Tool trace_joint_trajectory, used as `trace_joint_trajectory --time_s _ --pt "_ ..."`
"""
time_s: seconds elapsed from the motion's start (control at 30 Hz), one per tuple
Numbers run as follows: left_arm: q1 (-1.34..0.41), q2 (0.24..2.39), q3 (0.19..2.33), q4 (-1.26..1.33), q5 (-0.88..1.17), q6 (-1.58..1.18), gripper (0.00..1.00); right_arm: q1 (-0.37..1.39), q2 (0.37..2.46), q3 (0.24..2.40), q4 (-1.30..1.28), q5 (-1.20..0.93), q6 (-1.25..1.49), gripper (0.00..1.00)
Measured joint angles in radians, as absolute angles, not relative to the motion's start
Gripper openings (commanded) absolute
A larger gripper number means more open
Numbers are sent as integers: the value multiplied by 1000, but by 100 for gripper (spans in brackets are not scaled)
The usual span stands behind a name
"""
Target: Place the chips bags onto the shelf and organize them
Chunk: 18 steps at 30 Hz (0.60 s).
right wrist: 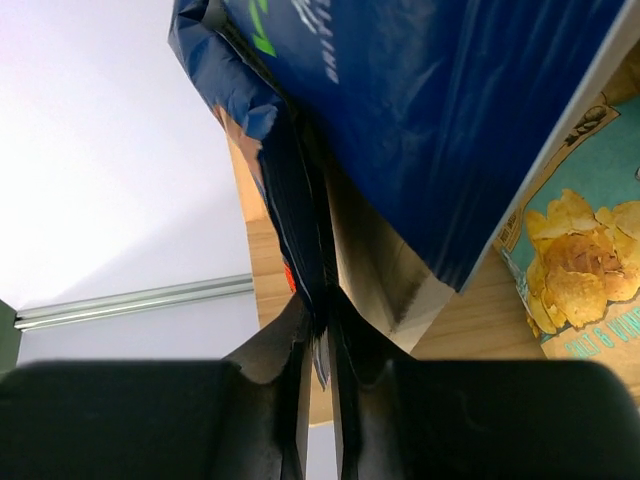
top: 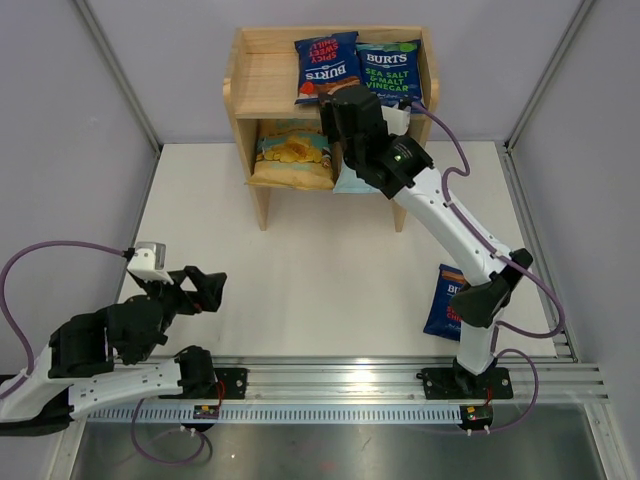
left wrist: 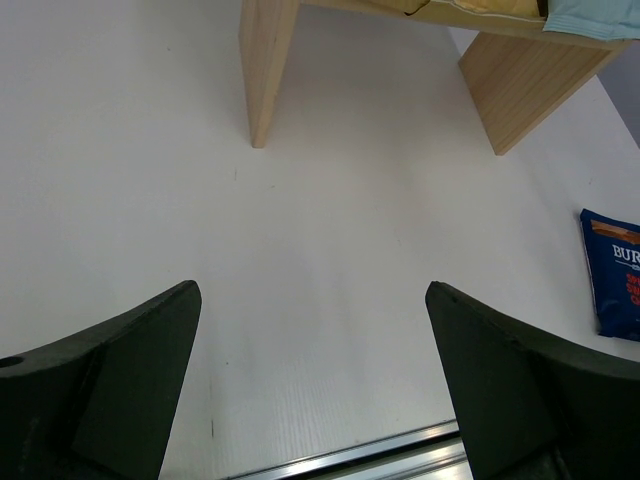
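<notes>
The wooden shelf (top: 262, 80) stands at the back. Two dark blue BURTS bags lie on its upper tier: a chilli one (top: 322, 62) and a sea salt one (top: 388, 72). My right gripper (top: 340, 102) is shut on the chilli bag's near edge (right wrist: 300, 230), beside the sea salt bag (right wrist: 430, 110). The yellow-and-teal bag (top: 292, 152) lies on the lower tier, also in the right wrist view (right wrist: 575, 250). The pale blue bag (top: 350, 181) is beside it, mostly hidden by the arm. A third BURTS bag (top: 446, 300) lies on the table. My left gripper (top: 205, 290) is open and empty.
The left wrist view shows the shelf's side panels (left wrist: 265, 70), the pale blue bag's edge (left wrist: 590, 18) and the third BURTS bag (left wrist: 612, 275) at the far right. A metal rail (top: 400, 375) runs along the table's near edge.
</notes>
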<state>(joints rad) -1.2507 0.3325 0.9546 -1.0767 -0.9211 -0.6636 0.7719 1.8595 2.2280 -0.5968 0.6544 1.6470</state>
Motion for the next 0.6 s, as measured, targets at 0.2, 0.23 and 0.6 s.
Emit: trace_joint_trajectory --time_s 0.2,0.23,0.6 --pt "-1251 316 955 -1076 -921 -664 99 773 1890 2247 -596 655 1647 46" --pt "-1251 316 955 -1076 -921 -664 99 774 1890 2249 -587 658 1645 49" --pt "-1251 315 955 -1077 -922 -672 99 786 1759 2116 -559 655 1597 68"
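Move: At the front edge of the top shelf, the right hand's shut fingers still nip the bottom edge of the Sweet Chilli bag, whose middle lies about 6 cm ahead, level sideways and some 2 cm above. The Sea Salt bag is roughly 12 cm right and 5 cm ahead at about that height; the yellow chips bag on the lower shelf is 8 cm left, 3 cm ahead and 15 cm down. From the left hand, the Sweet Chilli bag is about 35 cm ahead, 24 cm right and 20 cm up. Nudging the Sweet Chilli bag's bottom edge barely a centimetre forward and left, the right hand starts spreading its fingers, lets go, then reverses: it draws straight back off the shelf front by some 2.5 cm, drifting right and slightly up. The fingers keep opening to a bit over half, with the wrist's aim nearly unchanged. ##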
